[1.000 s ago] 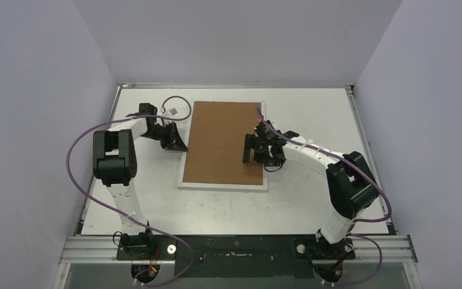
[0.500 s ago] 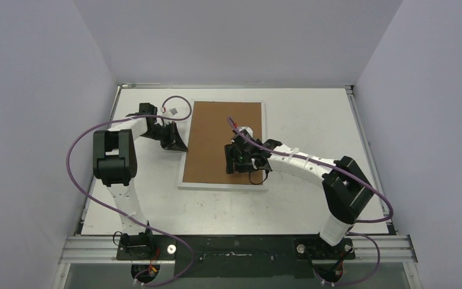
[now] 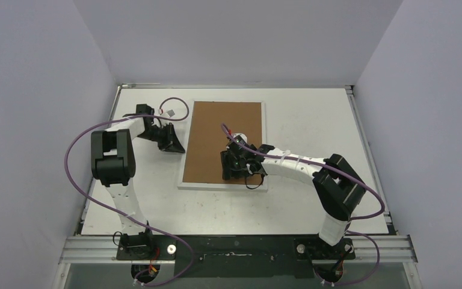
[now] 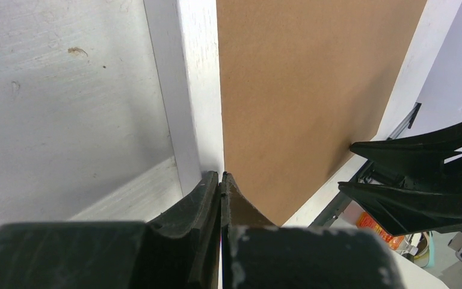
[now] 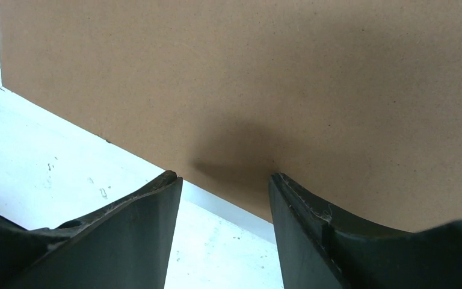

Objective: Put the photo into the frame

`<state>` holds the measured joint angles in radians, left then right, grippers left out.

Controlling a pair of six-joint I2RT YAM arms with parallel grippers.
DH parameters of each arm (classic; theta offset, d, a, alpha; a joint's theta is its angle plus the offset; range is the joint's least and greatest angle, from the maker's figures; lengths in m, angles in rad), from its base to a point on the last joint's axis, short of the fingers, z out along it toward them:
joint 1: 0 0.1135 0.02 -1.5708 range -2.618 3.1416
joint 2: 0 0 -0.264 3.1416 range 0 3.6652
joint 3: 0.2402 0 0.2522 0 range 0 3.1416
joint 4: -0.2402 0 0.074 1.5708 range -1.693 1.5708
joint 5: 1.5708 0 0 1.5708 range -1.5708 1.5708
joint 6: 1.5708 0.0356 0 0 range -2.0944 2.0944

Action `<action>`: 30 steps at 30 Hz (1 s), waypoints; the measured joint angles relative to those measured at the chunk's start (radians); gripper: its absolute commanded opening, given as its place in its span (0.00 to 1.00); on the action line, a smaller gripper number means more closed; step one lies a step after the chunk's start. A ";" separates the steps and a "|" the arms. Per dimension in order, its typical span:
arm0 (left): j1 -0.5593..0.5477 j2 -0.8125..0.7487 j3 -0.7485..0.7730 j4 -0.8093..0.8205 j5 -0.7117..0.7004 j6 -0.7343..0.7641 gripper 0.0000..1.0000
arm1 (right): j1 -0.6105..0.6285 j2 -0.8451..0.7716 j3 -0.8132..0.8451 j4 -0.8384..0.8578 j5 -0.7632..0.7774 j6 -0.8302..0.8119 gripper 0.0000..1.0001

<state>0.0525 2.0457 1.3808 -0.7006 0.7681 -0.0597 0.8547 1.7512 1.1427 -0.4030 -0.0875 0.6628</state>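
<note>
The frame (image 3: 222, 185) lies face down in the middle of the table, its white rim around a brown backing board (image 3: 216, 126). The photo is hidden. My left gripper (image 3: 177, 144) sits at the frame's left edge. In the left wrist view it (image 4: 221, 176) is shut, with its tips on the seam between the white rim (image 4: 195, 90) and the board (image 4: 301, 90). My right gripper (image 3: 228, 167) hovers low over the board's front part. It (image 5: 225, 177) is open, nothing between its fingers, pointing at the board's (image 5: 246, 72) front edge.
The white table (image 3: 313, 120) is enclosed by grey walls on three sides. Purple cables (image 3: 72, 150) loop off both arms. A metal rail (image 3: 234, 248) with the arm bases runs along the near edge.
My right gripper has slid left and nearer across the brown board, and its jaws have narrowed. The left gripper has stayed shut at the frame's left edge.
</note>
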 measured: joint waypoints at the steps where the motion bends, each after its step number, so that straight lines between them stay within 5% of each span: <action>1: 0.001 -0.001 0.000 -0.005 0.000 0.003 0.00 | 0.000 0.001 0.000 0.002 0.000 0.000 0.55; 10: 0.002 -0.011 0.000 -0.034 0.000 0.024 0.00 | 0.000 0.008 -0.002 0.012 0.003 0.000 0.54; 18: 0.002 -0.056 0.023 -0.110 0.000 0.075 0.01 | 0.003 0.009 0.034 -0.009 -0.016 0.003 0.89; 30: 0.002 -0.089 0.044 -0.131 -0.021 0.093 0.01 | -0.219 -0.188 -0.065 -0.047 -0.019 0.027 0.93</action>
<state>0.0544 1.9568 1.4246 -0.8318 0.7467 0.0330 0.6361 1.5631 1.0779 -0.4496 -0.1062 0.6903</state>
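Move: The brown board in the frame lies just under my right hand, which is over its near edge: its middle is about 17 cm ahead and 4 cm left, barely lower. The frame's near rail has its middle 2 cm back and 4 cm left; the right rail's middle is 17 cm ahead, 11 cm right. From my left hand, at the left rail, the board's middle is some 4 cm ahead and 14 cm right. My right fingertips keep pressing down on the board beside the near rail for about half the time, then come free, spreading wide, and swing right and forward with a rise of about 4 cm, over the board towards its near right corner, turning clockwise. My closed left fingers ease back about 1 cm on the left rail, then lift off nearly 4 cm. ##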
